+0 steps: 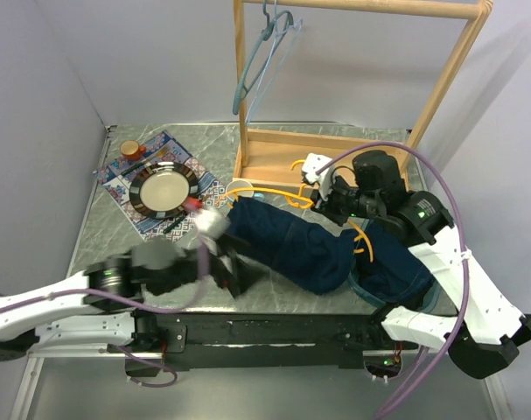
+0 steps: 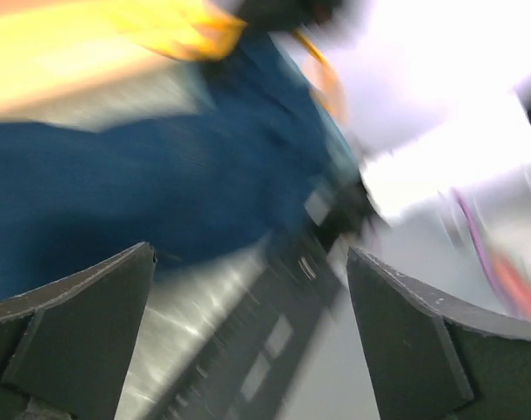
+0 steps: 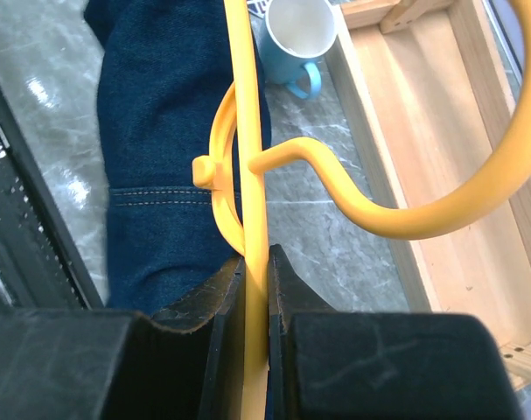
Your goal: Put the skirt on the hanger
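Observation:
The dark blue denim skirt (image 1: 300,249) hangs above the table's middle, spreading towards the right arm's base. A yellow plastic hanger (image 1: 363,238) holds it up, hook end near the wooden rack. My right gripper (image 1: 322,197) is shut on the hanger. In the right wrist view its jaws (image 3: 256,262) pinch the hanger's bar (image 3: 248,131), with the skirt (image 3: 160,131) beneath on the left. My left gripper (image 1: 234,271) hovers at the skirt's left end, open and empty. In the blurred left wrist view its fingers (image 2: 249,254) stand wide apart before the skirt (image 2: 116,184).
A wooden rack (image 1: 335,149) stands at the back with teal and light blue hangers (image 1: 265,52) hooked on its top bar. A plate (image 1: 164,188) rests on a patterned mat at the left, with a small orange cup (image 1: 129,149) behind. A blue mug (image 3: 296,35) sits by the rack's base.

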Controlling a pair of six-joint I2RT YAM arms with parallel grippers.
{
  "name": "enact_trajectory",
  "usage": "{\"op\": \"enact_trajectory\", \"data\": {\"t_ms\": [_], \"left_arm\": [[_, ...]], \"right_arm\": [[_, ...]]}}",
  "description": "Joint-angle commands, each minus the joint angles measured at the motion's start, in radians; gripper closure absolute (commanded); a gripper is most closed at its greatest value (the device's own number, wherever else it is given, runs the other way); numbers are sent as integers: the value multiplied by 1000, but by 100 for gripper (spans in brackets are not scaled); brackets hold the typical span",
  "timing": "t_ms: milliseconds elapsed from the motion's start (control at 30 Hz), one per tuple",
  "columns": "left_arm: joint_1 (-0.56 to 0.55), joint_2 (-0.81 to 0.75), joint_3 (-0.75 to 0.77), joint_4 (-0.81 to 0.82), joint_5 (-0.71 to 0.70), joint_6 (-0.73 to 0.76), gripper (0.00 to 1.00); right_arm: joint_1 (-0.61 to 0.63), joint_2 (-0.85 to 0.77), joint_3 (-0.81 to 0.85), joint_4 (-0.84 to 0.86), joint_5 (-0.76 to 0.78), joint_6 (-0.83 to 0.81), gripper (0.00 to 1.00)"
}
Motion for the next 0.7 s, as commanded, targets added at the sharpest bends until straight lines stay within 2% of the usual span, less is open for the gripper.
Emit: {"op": "enact_trajectory", "data": {"t_ms": [0,167,400,467,533,600,667], "left_arm": [[78,-131,-69,-16,-375,-32,6],[176,-148,-148,15,-364,-45,9],[313,31,-125,76,-314,49,9],[377,53,-134,131,-222,81,13],[420,74,-140,173,-86,92,24],[466,106,-139,175,-21,95,34],[488,123,-135,161,45,94,63]], "right_arm": [[-96,-63,76,38,-148,-36,100],[-144,-90,56,41,-222,-37,100],[-191,-112,27,39,-284,-31,100],[-202,-117,12,39,-293,-33,100],[-207,-123,-1,42,-297,-33,100],[-213,-128,-11,44,-300,-33,100],[-219,-129,-16,50,-299,-31,100]]}}
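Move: The skirt's near left end, hanging off the hanger, lies about 14 cm ahead of the left hand, 6 cm to its left and 8 cm lower. The hanger's left tip is some 18 cm ahead, 10 cm left and slightly lower, and the mug on the table about 20 cm ahead, 8 cm left and 18 cm down. From the right hand, already gripping the hanger by its middle, that skirt end is roughly 20 cm left, 4 cm back and 6 cm below. Forward and to its left the left hand swings towards the skirt's loose left end, then on forward and down, some 15 cm forward in all, turning about 30 degrees counter-clockwise. Its wide-open fingers come around the cloth and begin to close, to about half open. The right hand keeps its grip on the hanger, easing it a little right and up. ##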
